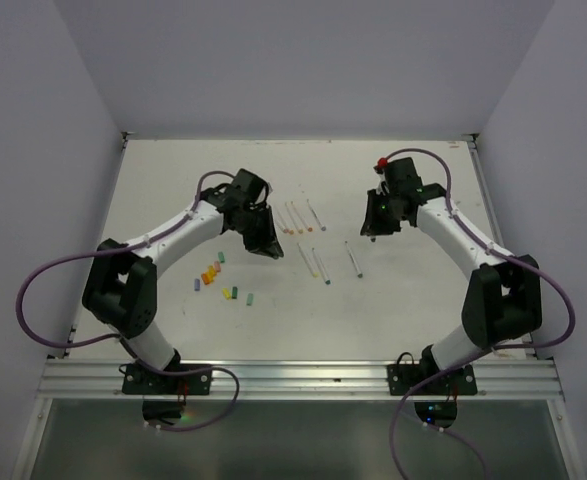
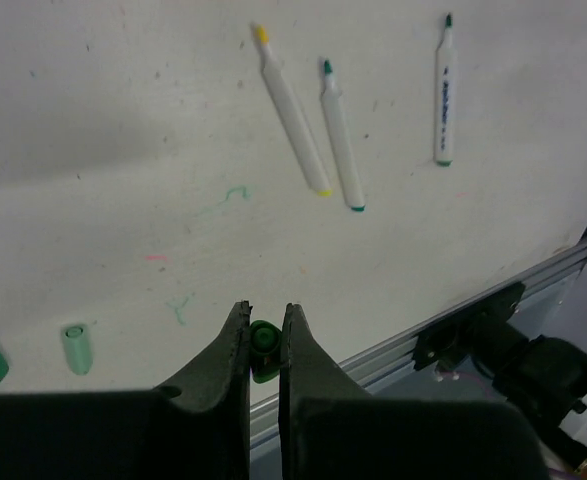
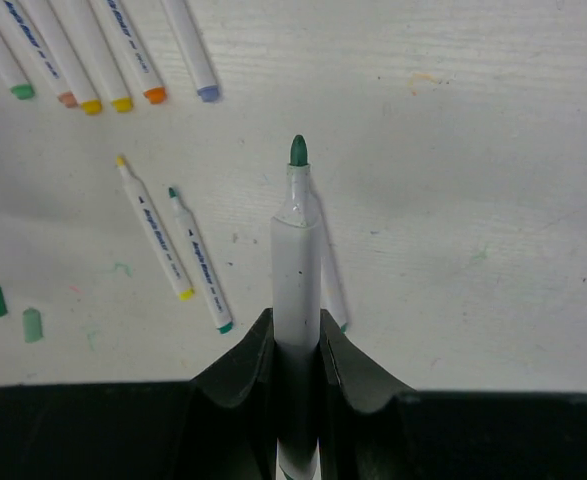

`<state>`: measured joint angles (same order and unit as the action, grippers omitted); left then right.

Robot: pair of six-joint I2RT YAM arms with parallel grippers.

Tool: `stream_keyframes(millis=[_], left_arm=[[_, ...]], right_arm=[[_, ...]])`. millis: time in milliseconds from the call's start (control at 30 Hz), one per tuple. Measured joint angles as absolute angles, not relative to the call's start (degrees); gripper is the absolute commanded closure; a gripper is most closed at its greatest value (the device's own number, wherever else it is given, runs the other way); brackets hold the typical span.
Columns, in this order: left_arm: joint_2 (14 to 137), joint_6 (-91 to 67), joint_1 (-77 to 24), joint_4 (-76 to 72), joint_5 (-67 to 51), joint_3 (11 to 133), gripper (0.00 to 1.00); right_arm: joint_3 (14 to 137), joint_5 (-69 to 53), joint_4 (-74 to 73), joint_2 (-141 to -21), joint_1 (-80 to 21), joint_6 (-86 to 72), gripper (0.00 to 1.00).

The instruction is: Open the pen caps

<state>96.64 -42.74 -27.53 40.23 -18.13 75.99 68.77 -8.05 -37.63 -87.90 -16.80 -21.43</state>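
My left gripper (image 2: 264,312) is shut on a small dark green pen cap (image 2: 264,345), held above the table; from above it (image 1: 268,245) hangs over the table's middle. My right gripper (image 3: 296,318) is shut on a white pen (image 3: 296,260), whose bare green tip (image 3: 298,150) points away from the wrist. In the top view the right gripper (image 1: 373,232) hovers right of centre. Three uncapped pens (image 1: 320,265) lie between the arms. Several uncapped pens (image 1: 298,217) lie in a row behind them. Loose caps (image 1: 213,272) are scattered left of centre.
Two green caps (image 2: 76,348) lie on the table left of my left fingers. An aluminium rail (image 1: 293,375) bounds the near table edge. White walls close in the left, right and back. Faint ink marks (image 2: 228,195) stain the tabletop.
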Motion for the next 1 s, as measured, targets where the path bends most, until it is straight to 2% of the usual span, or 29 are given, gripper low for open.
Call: stream_keyframes(millis=[200,533,833,1000], left_arm=[[95.5,-40.9,-29.6,39.9,-17.4,66.5,1.00],[93.7,-41.1,-31.2,37.0,-15.3,60.6,1.00],[93.9,-41.5,-33.2,37.2,-13.7,57.1,1.00],[95.0,-41.5,-33.2,38.4,-12.8,56.3,1.00]], right_arm=[[69.8,-6.8,-39.7,-92.7,-16.7,-15.1,1.00],[62.0,-4.3,-38.9,-93.1,-16.7,-12.7,1.00],[58.0,-4.0,-36.5,-93.1,-16.7,-12.5,0.92],[57.7,-4.0,-35.1,-93.1,-16.6,-12.6,0.83]])
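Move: The left hand, holding a dark green cap, has the mint cap's end of the cap row about 10 cm back, 7 cm to its left and 12 cm below; the green cap lies 4 cm farther left and 2 cm farther out than the mint one. The right hand holds an uncapped green-tipped pen; the last laid pen is 2 cm back, 1 cm left and 12 cm below, and the green-ended pen about 9 cm left of that and 2 cm nearer. Keeping their grips on the cap and the uncapped pen, both hands sink towards the table. The left comes back and down about 10 cm each way, drifting some 3 cm left and tilting modestly, towards the open table just right of the mint cap; the right drops about 9 cm, easing back and right some 4 cm to the clear side of the last laid pen, where it slows almost to rest. ##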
